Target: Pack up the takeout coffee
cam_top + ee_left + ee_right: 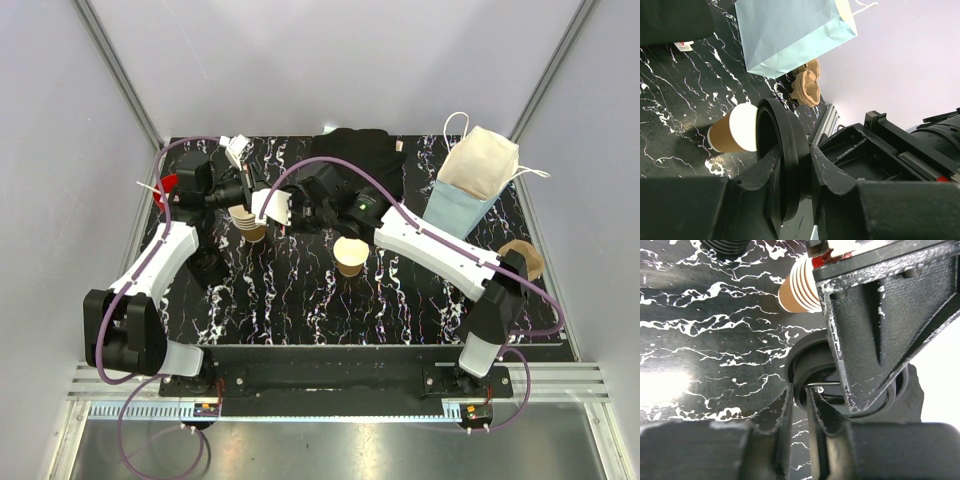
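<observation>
The takeout coffee cup (350, 255) stands open on the table, tan with a pale inside and no lid on it; the left wrist view also shows this cup (734, 131). A round black lid (786, 160) is held edge-on above the table. My left gripper (792, 155) is shut on that lid at back left (262, 200). My right gripper (290, 212) has reached across and meets it. In the right wrist view the right gripper (807, 392) is shut on the lid's rim (802, 365), with the left gripper's finger (870, 330) across the lid.
A nested stack of tan cups (250, 225) stands under the two grippers. A red cup (168, 186) is at far left and a pile of black lids (206, 266) lies beside the left arm. A pale blue bag (462, 200) and a cardboard carrier (524, 258) stand at right.
</observation>
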You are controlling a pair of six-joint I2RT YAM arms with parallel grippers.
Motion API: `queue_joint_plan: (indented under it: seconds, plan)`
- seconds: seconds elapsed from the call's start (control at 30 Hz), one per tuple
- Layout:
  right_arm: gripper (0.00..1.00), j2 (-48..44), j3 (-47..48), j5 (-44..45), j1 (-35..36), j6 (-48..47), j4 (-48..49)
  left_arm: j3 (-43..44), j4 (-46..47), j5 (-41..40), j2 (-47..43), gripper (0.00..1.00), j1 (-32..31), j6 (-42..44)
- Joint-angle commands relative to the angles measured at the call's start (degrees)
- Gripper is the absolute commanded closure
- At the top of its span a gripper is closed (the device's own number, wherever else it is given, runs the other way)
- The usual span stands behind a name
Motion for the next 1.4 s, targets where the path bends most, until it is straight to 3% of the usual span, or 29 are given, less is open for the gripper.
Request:
queue_joint_plan:
  seconds: [0.0,0.2,0.57,0.67,0.8,0.93,1.07,1.37]
  plan:
    - [0.83,0.5,-0.9,3.1,0.4,-1.0,3.3,0.3,4.2,3.8,-0.4,0.87,0.3,-1.9]
    - [0.99,-0.1,-1.4,2.9,0.4,-0.9,2.8,0.2,4.4,4.0,-0.4,0.8,0.7,-2.4]
    - [1.0,-3.7,-2.1,0.9,0.4,-1.0,-0.5,0.3,5.8,4.9,-0.2,0.72,1.9,-3.4]
    - [1.0,-4.1,-1.0,-1.1,0.4,-0.6,-3.1,0.2,5.6,5.1,0.0,0.57,2.2,-3.0]
    - [1.0,-5.2,0.1,-2.4,0.5,-0.4,-6.1,0.4,5.6,5.3,0.3,0.27,2.9,-3.0]
    - [1.0,-6.9,-0.7,-1.9,0.4,-1.9,-9.0,1.2,5.5,6.2,0.3,0.12,3.4,-3.0]
    - [1.0,-9.9,-4.9,-0.1,0.4,-2.5,-11.1,3.0,4.1,7.6,0.2,0.01,4.6,-1.2]
    - [1.0,-15.3,-7.0,-2.2,-4.2,-3.5,-21.2,12.6,-18.5,3.9,-1.8,0.01,5.4,19.9]
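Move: The black lid is in the left hand's grip, its middle some 3 cm to that hand's right and 2 cm ahead. From the right hand, whose fingers are at the lid's rim, it lies about 4 cm ahead and 1 cm left. The lone paper cup stands roughly 14 cm right of the right hand, 5 cm back and 17 cm below; the cup stack is about 12 cm left and 4 cm ahead, the black cloth 15 cm right and 20 cm ahead, similarly low. The right fingers shut on the near rim of the lid while the left hand still holds it steady; then the left fingers open wide and let go, easing off about 4 cm left and up. The right hand keeps its pinch and, speeding up, carries the lid some 10 cm to the right and back towards the lone cup, its fingers tipping about 10 degrees further down. ##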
